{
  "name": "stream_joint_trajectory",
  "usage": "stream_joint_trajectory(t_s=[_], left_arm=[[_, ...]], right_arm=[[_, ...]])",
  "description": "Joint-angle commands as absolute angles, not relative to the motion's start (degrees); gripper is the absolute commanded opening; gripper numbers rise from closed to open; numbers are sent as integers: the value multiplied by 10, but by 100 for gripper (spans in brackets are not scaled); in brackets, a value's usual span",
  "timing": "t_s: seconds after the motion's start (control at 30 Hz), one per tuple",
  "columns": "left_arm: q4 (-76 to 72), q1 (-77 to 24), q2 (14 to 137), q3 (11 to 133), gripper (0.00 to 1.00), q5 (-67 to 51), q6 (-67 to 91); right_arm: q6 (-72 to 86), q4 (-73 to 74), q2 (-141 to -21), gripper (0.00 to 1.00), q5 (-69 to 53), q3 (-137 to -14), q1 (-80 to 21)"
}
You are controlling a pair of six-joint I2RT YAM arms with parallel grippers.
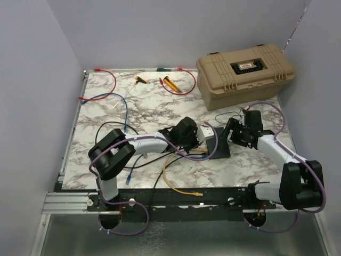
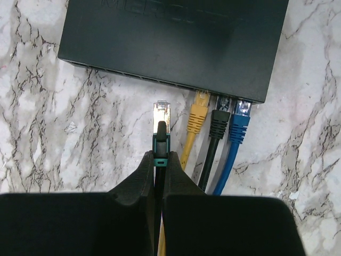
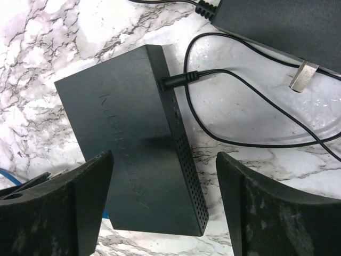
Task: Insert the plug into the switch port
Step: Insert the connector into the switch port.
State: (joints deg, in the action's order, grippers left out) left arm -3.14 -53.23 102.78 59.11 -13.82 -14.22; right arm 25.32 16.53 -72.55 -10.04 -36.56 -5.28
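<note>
The switch (image 2: 176, 42) is a flat dark-grey box lying on the marble table, with its port edge facing my left gripper. Yellow (image 2: 198, 114), black (image 2: 219, 121) and blue (image 2: 240, 125) cables sit in ports at its right end. My left gripper (image 2: 161, 156) is shut on the teal boot of the plug (image 2: 161, 113). The plug's clear tip points at the port edge, a short gap away and left of the yellow cable. My right gripper (image 3: 165, 160) hangs open above the switch (image 3: 133, 154), one finger on each side of its end. A thin black power cord (image 3: 213, 74) enters its side.
The big tan case (image 1: 245, 72) stands at the back right. A black power adapter (image 3: 287, 21) lies just beyond the switch. Loose red (image 1: 109, 80), blue (image 1: 114, 101) and yellow (image 1: 178, 184) cables and yellow-handled tools (image 1: 170, 82) lie across the table (image 1: 96, 120).
</note>
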Motion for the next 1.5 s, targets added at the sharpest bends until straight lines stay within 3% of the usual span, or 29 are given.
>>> stream_joint_trajectory(t_s=[0.0,0.67,1.47], left_arm=[[9,-544,1045,618,0,-95,-153],[25,-563,1093,655,0,-115,-178],[-62,-563,1086,630,0,-152,-167]], right_arm=[[243,161,-748,78,-129,-360,-45],[236,137,-783,54,-208,-340,-44],[238,119,-788,50,-225,-335,-44]])
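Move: The free port in the switch's left face lies about 5 cm to the right of the left hand, 1 cm ahead and 2 cm below. Beside it, the yellow plug sits roughly 1 cm back and 4 cm right of that hand, the black plug 3 cm back and 4 cm right. From the right hand, the switch's middle is some 4 cm left, level fore and aft, 3 cm below; the power plug is about 4 cm straight ahead, 4 cm below. The black cable's plug, still pinched by the left hand, is lowered about 2.5 cm, then carried nearly 2 cm right with a slight rise, its tip coming up to the free port beside the yellow plug. Meanwhile the right hand sinks some 2.5 cm onto the switch, shifting left and a little back while its fingers close to about half open, one tip coming onto the top and the other against the right side. ##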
